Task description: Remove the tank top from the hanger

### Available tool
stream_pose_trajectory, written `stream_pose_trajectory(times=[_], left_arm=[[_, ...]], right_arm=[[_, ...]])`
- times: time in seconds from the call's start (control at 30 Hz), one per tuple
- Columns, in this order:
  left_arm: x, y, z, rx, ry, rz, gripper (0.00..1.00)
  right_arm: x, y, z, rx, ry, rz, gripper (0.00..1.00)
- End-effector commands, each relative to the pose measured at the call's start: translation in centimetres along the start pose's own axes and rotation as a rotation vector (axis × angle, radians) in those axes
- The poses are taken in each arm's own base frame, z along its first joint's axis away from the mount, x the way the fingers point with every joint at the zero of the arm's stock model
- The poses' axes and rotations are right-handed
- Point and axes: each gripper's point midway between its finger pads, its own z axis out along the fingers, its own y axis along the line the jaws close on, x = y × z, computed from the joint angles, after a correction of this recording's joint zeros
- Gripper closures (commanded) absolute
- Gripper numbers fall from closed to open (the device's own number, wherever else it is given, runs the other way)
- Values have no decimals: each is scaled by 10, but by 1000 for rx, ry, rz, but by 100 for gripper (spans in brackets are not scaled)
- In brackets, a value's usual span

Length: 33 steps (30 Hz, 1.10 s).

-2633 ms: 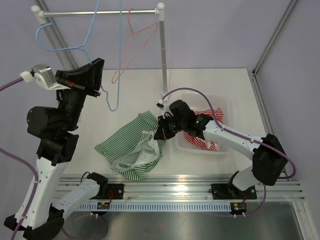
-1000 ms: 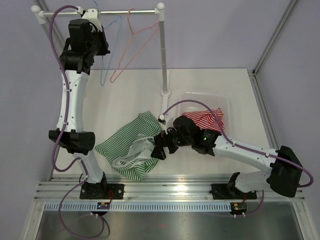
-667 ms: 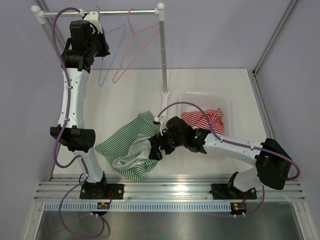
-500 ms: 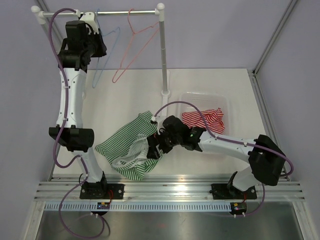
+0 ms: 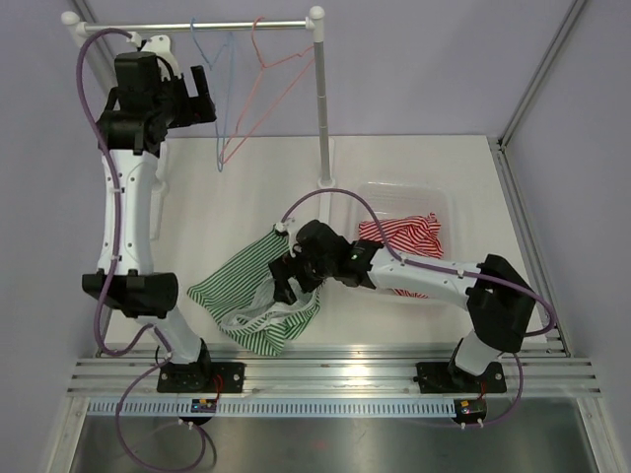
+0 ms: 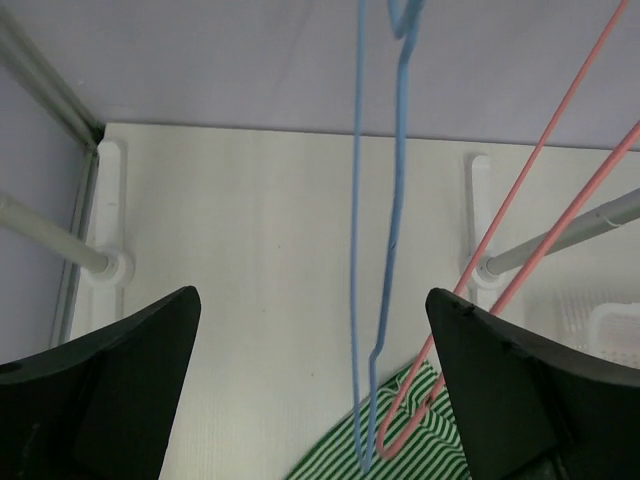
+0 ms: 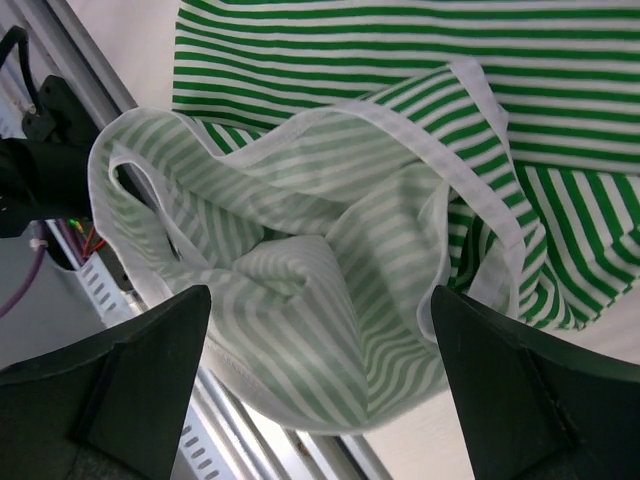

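Observation:
The green-and-white striped tank top lies crumpled on the table, off any hanger. A bare blue hanger hangs from the rail, beside a pink hanger. My left gripper is raised near the rail, just left of the blue hanger, open and empty. In the left wrist view the blue hanger hangs free ahead of the left gripper. My right gripper hovers open over the tank top. In the right wrist view the tank top fills the space below the right gripper.
A clear plastic bin holding a red-and-white striped garment stands at the right. The rack's rail and its white post rise at the back. An aluminium rail runs along the near edge.
My left gripper has opened and let go of the blue hanger, which now hangs on the rail. My right arm has moved left over the tank top, and its gripper has opened.

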Motion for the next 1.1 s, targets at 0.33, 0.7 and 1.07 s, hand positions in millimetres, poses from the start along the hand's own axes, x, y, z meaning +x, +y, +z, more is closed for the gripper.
stream_pose_trajectory(times=[0.33, 0.7, 1.07], left_arm=[[51, 19, -172, -116, -211, -165, 1], [109, 26, -201, -120, -286, -167, 1], [193, 30, -155, -139, -122, -120, 1]], right_arm=[[31, -23, 88, 288, 103, -297, 1], [100, -74, 118, 446, 252, -277, 86], [-14, -35, 31, 472, -100, -279, 100]])
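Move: The green tank top lies crumpled on the table below my open right hand, its middle about 12 cm down, some 7 cm to the left and 3 cm farther out. From that hand the white basket, with the red tank top in it, is roughly 25 cm to the right and 17 cm farther out. My left hand, up at the rail, has the blue hanger some 6 cm to its right and 5 cm ahead; the green tank top is about 25 cm back, 11 cm right and 40 cm below. I lower my right hand about 11 cm and a little left onto the bunched, white-edged part of the green tank top, tipping the fingers some 20 degrees steeper, pinch a fold shut and start drawing it back to the right, rising slightly. Meanwhile my left hand, staying open, backs away from the blue hanger about 22 cm, then sinks. ##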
